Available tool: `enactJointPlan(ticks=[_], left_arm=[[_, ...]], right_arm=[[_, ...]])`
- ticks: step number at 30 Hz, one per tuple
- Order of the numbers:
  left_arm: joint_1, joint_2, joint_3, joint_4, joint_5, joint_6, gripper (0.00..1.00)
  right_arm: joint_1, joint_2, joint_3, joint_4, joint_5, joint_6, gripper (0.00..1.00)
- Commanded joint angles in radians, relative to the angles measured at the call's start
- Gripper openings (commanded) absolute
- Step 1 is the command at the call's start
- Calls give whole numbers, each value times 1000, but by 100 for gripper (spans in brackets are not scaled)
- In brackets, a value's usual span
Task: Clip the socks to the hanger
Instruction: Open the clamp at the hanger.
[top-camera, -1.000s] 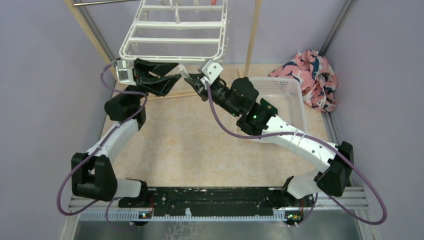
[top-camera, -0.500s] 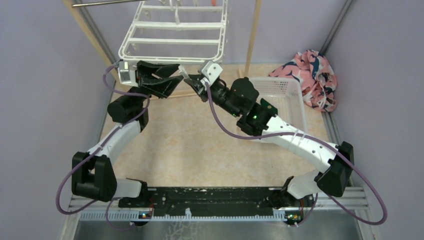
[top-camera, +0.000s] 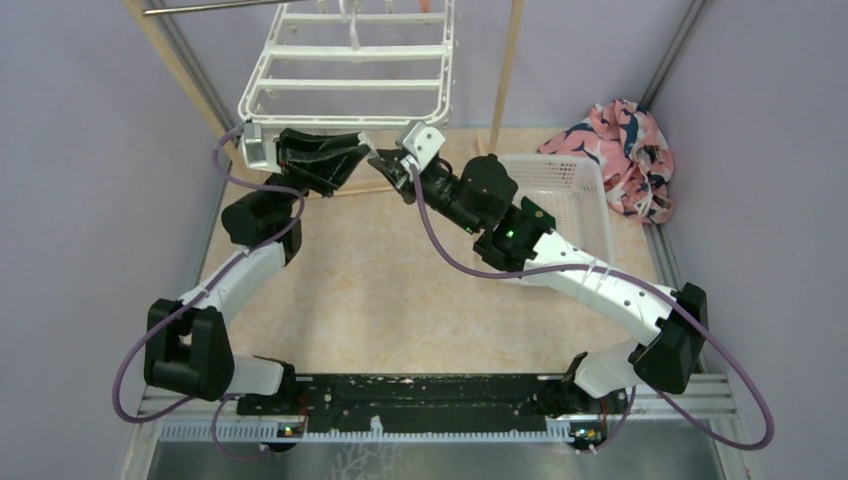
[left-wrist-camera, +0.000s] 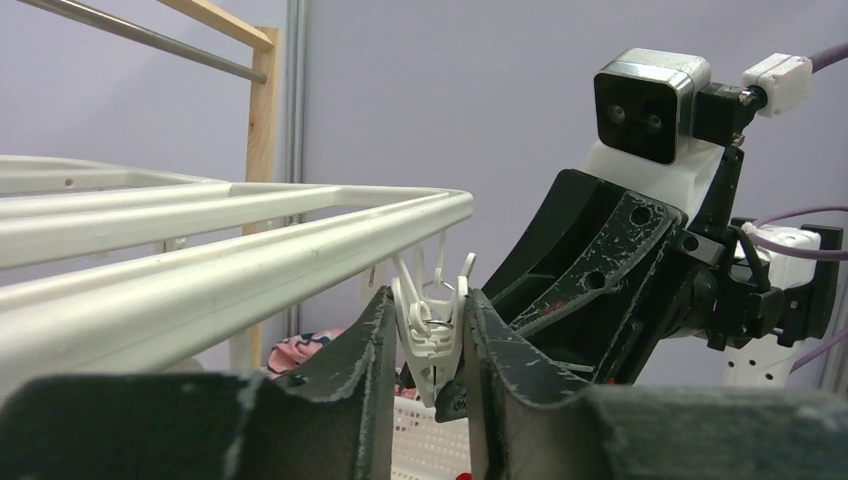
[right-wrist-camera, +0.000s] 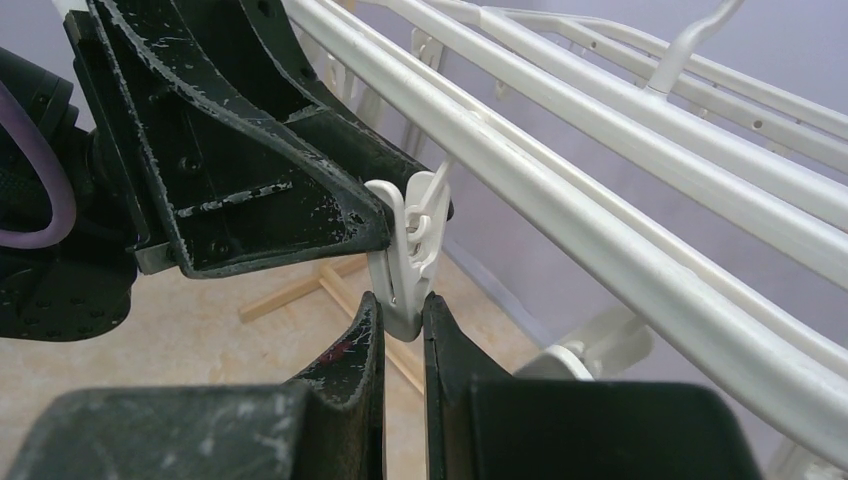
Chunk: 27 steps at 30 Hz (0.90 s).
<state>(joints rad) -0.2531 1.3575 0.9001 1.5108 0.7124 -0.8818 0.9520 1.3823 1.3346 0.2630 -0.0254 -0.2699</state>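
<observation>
The white hanger (top-camera: 345, 85) hangs tilted above the table's back. A white clip (left-wrist-camera: 430, 345) dangles from its near rail. My left gripper (left-wrist-camera: 425, 310) is shut on the clip's upper handles, one finger on each side. My right gripper (right-wrist-camera: 400, 300) comes from the other side and is shut on the clip's lower tip (right-wrist-camera: 405, 300). In the top view the two grippers meet under the frame's near edge, left (top-camera: 360, 150) and right (top-camera: 385, 163). I see no sock in either gripper. A small red patch (left-wrist-camera: 464, 475) shows low in the basket; I cannot tell what it is.
A white perforated basket (top-camera: 570, 180) stands at the right behind my right arm. The pink-and-navy cloth heap (top-camera: 625, 155) lies beyond it in the corner. Wooden rack poles (top-camera: 505, 70) and a metal rod (top-camera: 200, 5) stand around the hanger.
My left gripper has moved a little to the right, toward my right gripper, and its fingers have closed in on the clip. My right gripper has stayed at the clip.
</observation>
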Motion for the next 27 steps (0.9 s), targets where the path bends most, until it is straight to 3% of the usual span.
enactJointPlan(ticks=[1,9,13,15,17,19,24,27], left_arm=[[-14,6,19,71,-4,0,25],[-14,30,39,70,-17,0,0],[-14,40,50,64,-23,2,0],[-14,42,52,56,-30,5,0],[-14,40,54,38,-44,12,0],[-14,34,54,6,-66,25,0],[-14,11,60,-109,-120,50,0],[-14,-15,68,-221,-163,68,0]], right_arm=[[7,-26,-8,22,-36,-9,0],[7,-14,-5,27,-28,-11,0],[7,-1,4,34,-10,-15,0],[7,4,10,35,-3,-18,17],[7,4,14,33,9,-20,43],[7,-2,10,30,33,-20,57],[6,-76,-79,22,183,-41,73],[-11,-152,-160,-1,261,-31,75]])
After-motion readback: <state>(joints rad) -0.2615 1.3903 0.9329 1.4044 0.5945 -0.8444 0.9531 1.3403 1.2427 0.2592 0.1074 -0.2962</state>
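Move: The clamp's levers are already between the left finger pads, its middle about 1 cm to the right of and 1 cm below that hand. The hanger's near rim runs some 3 cm ahead and 4 cm above, and the next clamp hangs roughly 9 cm to the right and 2 cm ahead, 1 cm higher. From the right hand, which already pinches the lower end, the clamp's middle lies about 2 cm above, 1 cm ahead and 1 cm left. Already touching both levers, the left fingers squeeze the clamp firmly until nearly shut, while the right fingers keep pinching its lower end. Then the right hand opens wide, lets go and backs off to the right and down, roughly 3 cm; the left, keeping its squeeze, carries the clamp some 3 cm forward. ##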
